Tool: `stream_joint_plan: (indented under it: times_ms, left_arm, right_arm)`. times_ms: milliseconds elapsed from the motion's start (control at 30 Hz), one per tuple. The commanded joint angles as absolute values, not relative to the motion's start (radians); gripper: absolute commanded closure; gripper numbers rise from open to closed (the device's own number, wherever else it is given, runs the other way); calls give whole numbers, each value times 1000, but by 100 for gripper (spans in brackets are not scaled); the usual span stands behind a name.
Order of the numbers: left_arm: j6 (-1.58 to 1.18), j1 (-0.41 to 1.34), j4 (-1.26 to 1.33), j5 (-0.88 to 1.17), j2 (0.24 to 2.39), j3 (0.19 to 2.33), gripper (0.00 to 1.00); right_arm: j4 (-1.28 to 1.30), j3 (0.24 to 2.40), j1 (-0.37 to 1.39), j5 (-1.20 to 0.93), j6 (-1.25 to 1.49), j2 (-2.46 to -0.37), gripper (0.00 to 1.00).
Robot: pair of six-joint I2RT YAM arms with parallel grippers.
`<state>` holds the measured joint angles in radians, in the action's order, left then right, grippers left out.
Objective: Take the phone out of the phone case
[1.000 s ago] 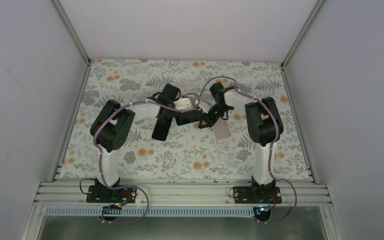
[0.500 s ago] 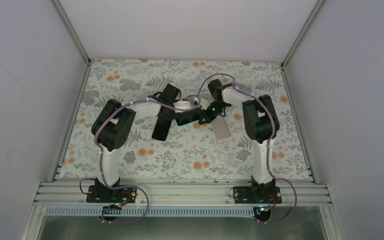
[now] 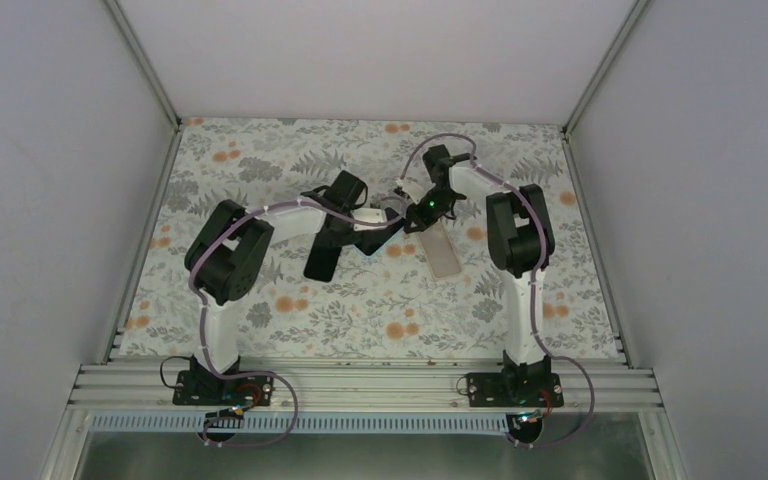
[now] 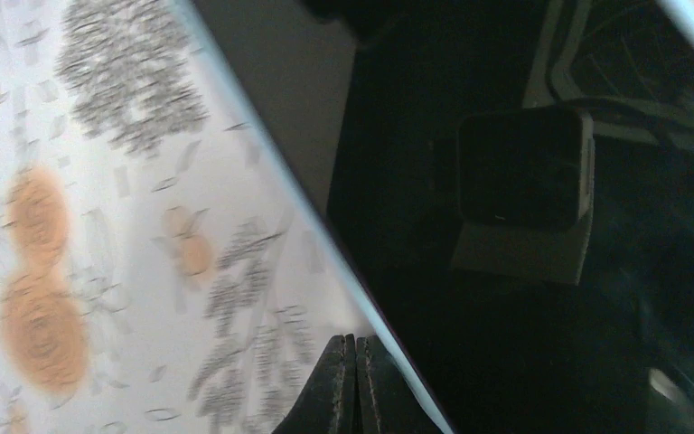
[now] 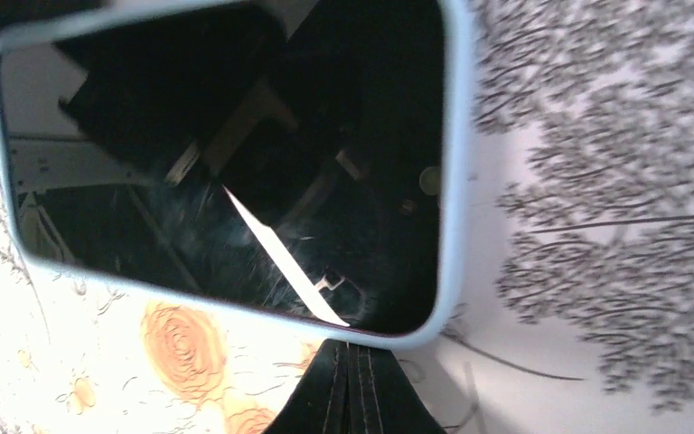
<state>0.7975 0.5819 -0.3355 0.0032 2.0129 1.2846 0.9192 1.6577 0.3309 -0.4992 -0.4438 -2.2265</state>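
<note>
The phone lies flat on the floral mat, screen up, inside its pale blue phone case. Its dark screen mirrors the arms. In the right wrist view, my right gripper is shut, its tips against the case's rim near a rounded corner. In the left wrist view, my left gripper is also shut, its tips touching the case's long edge. From above, the grippers are at opposite ends of the phone. Neither holds anything.
The floral mat covers the table. White walls close it in on three sides, and an aluminium rail runs along the near edge. Both arms reach in towards the middle, with their cables looping above them.
My right wrist has swung towards the back of the table and its gripper now points down at the phone's far end. The left gripper has drawn back a little. The phone has clearly turned, its right end swinging towards the back.
</note>
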Motion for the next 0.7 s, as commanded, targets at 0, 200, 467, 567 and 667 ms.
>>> stream_joint_plan:
  times_ms: [0,200,467,567,667]
  left_arm:
    - [800,645,-566,105,1994,1266,98]
    - [778,687,-621,178,1980,1293,98]
    - [766,723,-658,236,2030,1363,98]
    - [754,744,-641,228,2048,1386,98]
    - [748,753,-638,238,2077,1418,98]
  right_arm:
    - [965,1734,315,-483,-461,-2279,96]
    - [1057,1825,334,-511,-506,-2347,96]
    - [1114,1875,365,-570,-565,-2372,96]
    - [1144,1918,383,-591,-582,-2391,96]
    - [1181,1964,411,-591,-592,-2414,96]
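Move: The blue-edged phone lies slanted between the two closed grippers: its middle is about 5 cm to the right of the left hand, level with it fore and aft, and some 8 cm left of and 2 cm behind the right hand, a centimetre or so below both. The black phone lies about 10 cm left of the left hand and 8 cm nearer the base. The clear case lies some 9 cm right of the right hand and 8 cm back. Closed fingertips keep working on opposite long edges of the blue-edged phone to turn it. The left hand sweeps back about 9 cm and rightward 5 cm at constant height, pushing the nearer end round, while its fingers tip some 15 degrees towards straight down. The right hand edges forward 2 cm past the far corner, then eases back slightly and swings about 2 cm left against the far end. ##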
